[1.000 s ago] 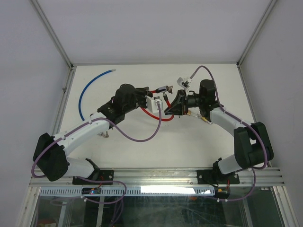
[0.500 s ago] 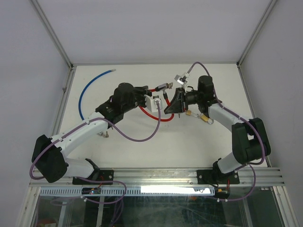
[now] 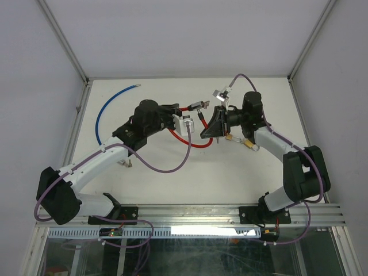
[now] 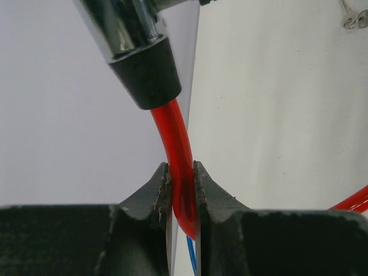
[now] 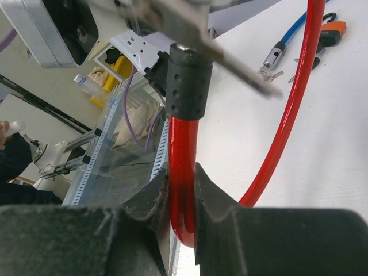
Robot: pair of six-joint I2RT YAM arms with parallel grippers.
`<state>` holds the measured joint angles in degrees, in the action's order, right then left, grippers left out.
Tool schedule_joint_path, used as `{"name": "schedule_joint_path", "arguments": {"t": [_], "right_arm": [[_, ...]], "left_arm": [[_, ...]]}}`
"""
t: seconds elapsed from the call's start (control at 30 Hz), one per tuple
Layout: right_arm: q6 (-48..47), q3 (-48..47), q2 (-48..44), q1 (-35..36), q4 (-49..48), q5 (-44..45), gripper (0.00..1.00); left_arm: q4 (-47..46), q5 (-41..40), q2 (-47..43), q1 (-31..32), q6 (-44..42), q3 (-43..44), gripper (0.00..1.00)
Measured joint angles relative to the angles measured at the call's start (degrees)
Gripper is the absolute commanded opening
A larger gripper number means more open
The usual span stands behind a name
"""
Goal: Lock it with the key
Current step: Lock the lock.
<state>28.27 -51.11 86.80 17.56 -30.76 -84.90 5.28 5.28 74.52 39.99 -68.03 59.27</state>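
Note:
A red cable lock (image 3: 195,144) hangs in a loop between my two arms above the table. My left gripper (image 3: 179,122) is shut on the red cable (image 4: 181,190) just below its black collar (image 4: 146,75) and chrome lock body (image 4: 121,26). My right gripper (image 3: 210,127) is shut on the cable's other end (image 5: 183,201), under a black sleeve (image 5: 188,80) with a blurred metal pin (image 5: 230,54). The two ends are joined. Small metal pieces that look like a key (image 5: 277,75) lie on the table; neither gripper holds one.
A blue cable (image 3: 106,109) curves along the table's back left, its metal end (image 5: 273,57) next to an orange and black piece (image 5: 332,31). Small brass-coloured pieces (image 3: 248,144) lie beside my right arm. Walls close in on three sides.
Both arms rose slightly with the red cable ends held. The right wrist rose a little; the left wrist drew to the left.

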Motion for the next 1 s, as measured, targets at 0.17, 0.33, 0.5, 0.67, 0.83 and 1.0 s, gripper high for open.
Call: {"name": "schedule_joint_path", "arguments": {"t": [0.17, 0.33, 0.5, 0.67, 0.83, 1.0], "right_arm": [[-10.16, -3.30, -2.10, -0.04, 13.68, 0.20, 0.00], [-15.21, -4.59, -2.67, -0.02, 20.00, 1.11, 0.00], [-18.78, -4.59, -2.67, 0.00, 23.12, 3.72, 0.00], [-24.61, -1.75, -3.34, 0.00, 20.63, 8.04, 0.00], [-27.45, 6.03, -3.28, -0.02, 9.46, 12.28, 0.00], [-33.14, 6.99, -0.17, -0.02, 5.99, 15.34, 0.00]], "left_arm": [[0.96, 3.41, -0.94, -0.74, 1.46, 0.02, 0.00], [1.62, 5.77, -1.01, -1.46, 2.93, 0.50, 0.00], [2.80, 6.73, -0.96, -1.86, 3.26, 0.66, 0.00], [2.97, 6.71, -0.26, -1.79, 2.49, 0.66, 0.00], [3.34, 5.01, 2.40, -0.28, 0.92, 0.66, 0.00], [2.49, 1.16, 5.22, 0.55, -0.35, 0.66, 0.00]]}}
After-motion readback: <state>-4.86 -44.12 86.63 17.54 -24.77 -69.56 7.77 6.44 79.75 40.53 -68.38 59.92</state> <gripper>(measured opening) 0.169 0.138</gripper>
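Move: The left fingers hold the red cable; its lock head lies about 7 cm to their right, 1 cm ahead and 3 cm higher. From the right hand, which grips the other end, the head is some 8 cm ahead, 3 cm left and 4 cm above. The plug with its black collar is about 5 cm ahead of the right hand, 3 cm left and 2 cm above, and the keys roughly 8 cm ahead, 1 cm left and 4 cm above. Still pinching the red cable just behind the plug, the right hand lifts about 1 cm, then heads down some 7 cm and 4 cm forward, rolling about 20 degrees so its forward side rises and turning a little clockwise, to bring the black collar up against the side of the lock head. The left hand keeps its grip behind the head, first easing back 1 cm, then sinking about 4 cm with only a slight tilt while the two ends are worked together. ##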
